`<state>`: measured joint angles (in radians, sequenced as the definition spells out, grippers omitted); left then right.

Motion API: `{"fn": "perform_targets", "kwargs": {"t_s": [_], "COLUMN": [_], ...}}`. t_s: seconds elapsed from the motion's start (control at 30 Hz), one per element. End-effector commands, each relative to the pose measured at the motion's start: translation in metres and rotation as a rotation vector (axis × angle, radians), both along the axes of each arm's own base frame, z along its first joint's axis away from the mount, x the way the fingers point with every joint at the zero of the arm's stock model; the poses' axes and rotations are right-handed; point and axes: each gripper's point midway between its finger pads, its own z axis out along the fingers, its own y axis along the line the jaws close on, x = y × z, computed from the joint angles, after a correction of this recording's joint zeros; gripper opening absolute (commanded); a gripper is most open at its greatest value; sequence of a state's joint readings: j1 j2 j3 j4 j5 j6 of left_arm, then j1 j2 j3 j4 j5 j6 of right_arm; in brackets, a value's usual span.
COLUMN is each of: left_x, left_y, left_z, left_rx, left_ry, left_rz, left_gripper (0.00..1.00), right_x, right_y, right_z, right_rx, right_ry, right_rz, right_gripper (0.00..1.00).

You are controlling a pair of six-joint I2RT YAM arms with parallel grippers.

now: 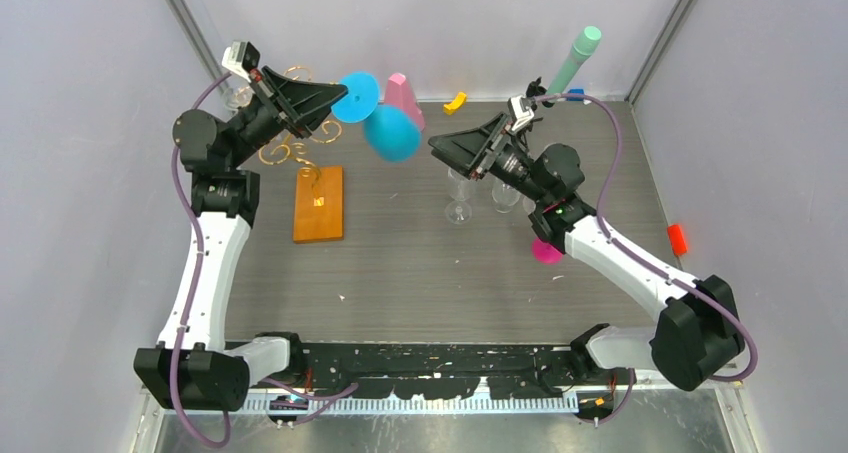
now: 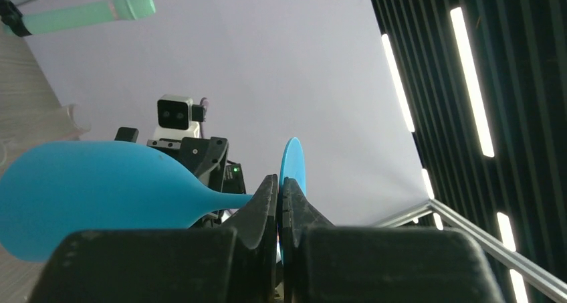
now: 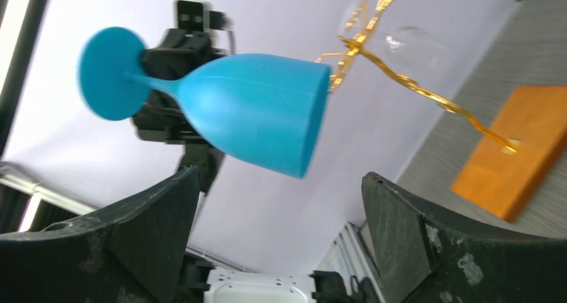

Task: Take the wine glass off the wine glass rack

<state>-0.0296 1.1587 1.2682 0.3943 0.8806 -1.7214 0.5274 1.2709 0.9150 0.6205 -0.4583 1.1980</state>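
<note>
A blue wine glass (image 1: 390,133) hangs tilted in the air to the right of the wine glass rack. My left gripper (image 1: 345,99) is shut on its thin stem, between the bowl (image 2: 100,196) and the round foot (image 2: 292,166). The rack is gold wire with curled arms (image 1: 290,151) rising from an orange-brown wooden base (image 1: 319,203). My right gripper (image 1: 435,145) is open, pointed at the side of the bowl (image 3: 254,109) from a short gap, touching nothing. In the right wrist view the rack's wire (image 3: 414,85) and base (image 3: 518,146) lie behind the glass.
Clear glasses (image 1: 458,198) stand under the right arm, and another clear glass (image 1: 237,95) hangs by the rack's far left. A pink cone (image 1: 403,98), a yellow piece (image 1: 455,101) and a mint-green tube on a tripod (image 1: 573,61) line the back. A red block (image 1: 678,238) lies right.
</note>
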Motion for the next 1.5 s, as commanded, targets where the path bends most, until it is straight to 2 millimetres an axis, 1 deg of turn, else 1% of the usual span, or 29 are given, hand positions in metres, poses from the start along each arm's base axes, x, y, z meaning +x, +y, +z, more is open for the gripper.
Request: {"fn": "perform_targets", "kwargs": {"t_s": [0.0,0.03,0.07,0.17,0.3,0.37,0.4,0.43,0.47,0.53,0.57,0.6,0.63,0.7,0.73,0.77,0.8,0.9,1.0,1.13,1.17,1.2,1.23,1.27,1.3,1.33,1.37,1.4,1.47], "left_x": [-0.008,-0.007,-0.007,-0.009,-0.011,-0.011,-0.01,-0.01,-0.01,-0.01,-0.011,-0.011,-0.011,-0.012,-0.012,-0.013,-0.013,-0.016,-0.019,-0.015,-0.014,-0.013,-0.014,-0.017,-0.019,-0.019,-0.018,-0.015,-0.008], "left_y": [0.003,0.003,0.003,0.004,0.004,0.004,0.004,0.004,0.004,0.005,0.004,0.005,0.005,0.005,0.006,0.006,0.006,0.007,0.005,0.004,0.005,0.006,0.007,0.008,0.012,0.016,0.023,0.032,0.054], "left_z": [0.015,0.015,0.015,0.018,0.019,0.017,0.016,0.015,0.015,0.015,0.014,0.014,0.015,0.014,0.014,0.014,0.012,0.012,0.01,-0.014,-0.022,-0.03,-0.037,-0.04,-0.046,-0.052,-0.057,-0.064,-0.072], "left_rx": [-0.085,-0.097,-0.106,-0.124,-0.13,-0.131,-0.133,-0.136,-0.137,-0.14,-0.141,-0.141,-0.142,-0.137,-0.134,-0.128,-0.122,-0.088,-0.014,0.16,0.228,0.285,0.346,0.409,0.483,0.558,0.631,0.706,0.832], "left_ry": [-0.023,-0.014,-0.012,-0.016,-0.018,-0.014,-0.012,-0.007,-0.007,-0.012,-0.013,-0.018,-0.022,-0.031,-0.038,-0.05,-0.053,-0.099,-0.149,-0.174,-0.201,-0.214,-0.232,-0.266,-0.294,-0.301,-0.304,-0.293,-0.264], "left_rz": [0.002,-0.001,-0.003,-0.004,-0.002,-0.001,0.0,-0.001,-0.002,0.001,0.001,0.004,0.006,0.013,0.02,0.026,0.035,0.065,0.094,0.158,0.182,0.196,0.193,0.183,0.18,0.198,0.233,0.28,0.407], "left_gripper": [0.0,0.0,0.0,0.0,0.0,0.0,0.0,0.0,0.0,0.01,0.05,0.09,0.14,0.22,0.29,0.36,0.46,0.66,0.78,0.86,0.87,0.88,0.88,0.89,0.9,0.91,0.91,0.91,0.92], "right_x": [-0.015,-0.017,-0.016,-0.021,-0.035,-0.045,-0.052,-0.052,-0.057,-0.059,-0.06,-0.06,-0.06,-0.059,-0.057,-0.057,-0.056,-0.055,-0.054,-0.046,-0.035,-0.037,-0.03,-0.028,-0.017,-0.019,-0.012,-0.013,-0.009], "right_y": [0.003,0.004,0.008,0.014,0.024,0.024,0.022,0.023,0.022,0.022,0.021,0.021,0.02,0.021,0.022,0.022,0.022,0.022,0.02,0.016,0.018,0.012,0.009,0.005,0.003,-0.003,-0.006,-0.01,-0.017], "right_z": [0.057,0.063,0.063,0.073,0.086,0.094,0.1,0.1,0.104,0.105,0.106,0.106,0.107,0.108,0.107,0.107,0.107,0.108,0.11,0.106,0.095,0.099,0.097,0.091,0.075,0.08,0.066,0.068,0.058], "right_rx": [0.19,0.21,0.223,0.278,0.336,0.382,0.411,0.421,0.439,0.449,0.451,0.451,0.451,0.441,0.434,0.429,0.424,0.406,0.37,0.261,0.201,0.182,0.145,0.093,0.017,-0.019,-0.076,-0.106,-0.172], "right_ry": [-0.122,-0.141,-0.122,-0.14,-0.154,-0.178,-0.195,-0.197,-0.208,-0.211,-0.216,-0.217,-0.219,-0.225,-0.217,-0.224,-0.218,-0.237,-0.248,-0.257,-0.235,-0.244,-0.261,-0.227,-0.192,-0.228,-0.186,-0.209,-0.199], "right_rz": [0.052,0.065,0.083,0.145,0.267,0.319,0.347,0.357,0.374,0.382,0.381,0.378,0.375,0.362,0.355,0.348,0.34,0.314,0.271,0.151,0.091,0.058,-0.002,-0.034,-0.092,-0.128,-0.161,-0.183,-0.226], "right_gripper": [0.96,0.95,0.95,0.93,0.83,0.75,0.68,0.65,0.56,0.44,0.41,0.33,0.29,0.16,0.07,0.02,0.01,0.0,0.0,0.0,0.0,0.0,0.0,0.0,0.0,0.0,0.0,0.0,0.0]}}
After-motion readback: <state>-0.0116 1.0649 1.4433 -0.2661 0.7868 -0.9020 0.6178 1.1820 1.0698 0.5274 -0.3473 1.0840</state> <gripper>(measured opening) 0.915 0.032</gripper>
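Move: The left hand pinches the foot of the blue wine glass; the glass's middle lies about 6 cm right, 2 cm back and 5 cm below that hand. From the open right hand it is roughly 8 cm left, 2 cm back and 9 cm up. On the table, some 29 cm below the right hand, one clear glass stands about 10 cm ahead and 5 cm right, another 10 cm ahead and 16 cm right. The right hand rises about 10 cm to the blue glass's bowl, easing back 5 cm and slightly left as it rolls and turns counter-clockwise, and shuts its fingers on the bowl's wall at the rim, while the left holds the foot almost still. The left fingers then open wide and release it, sinking 4 cm and rolling some 30 degrees, as the right keeps its pinch and turns back clockwise. ##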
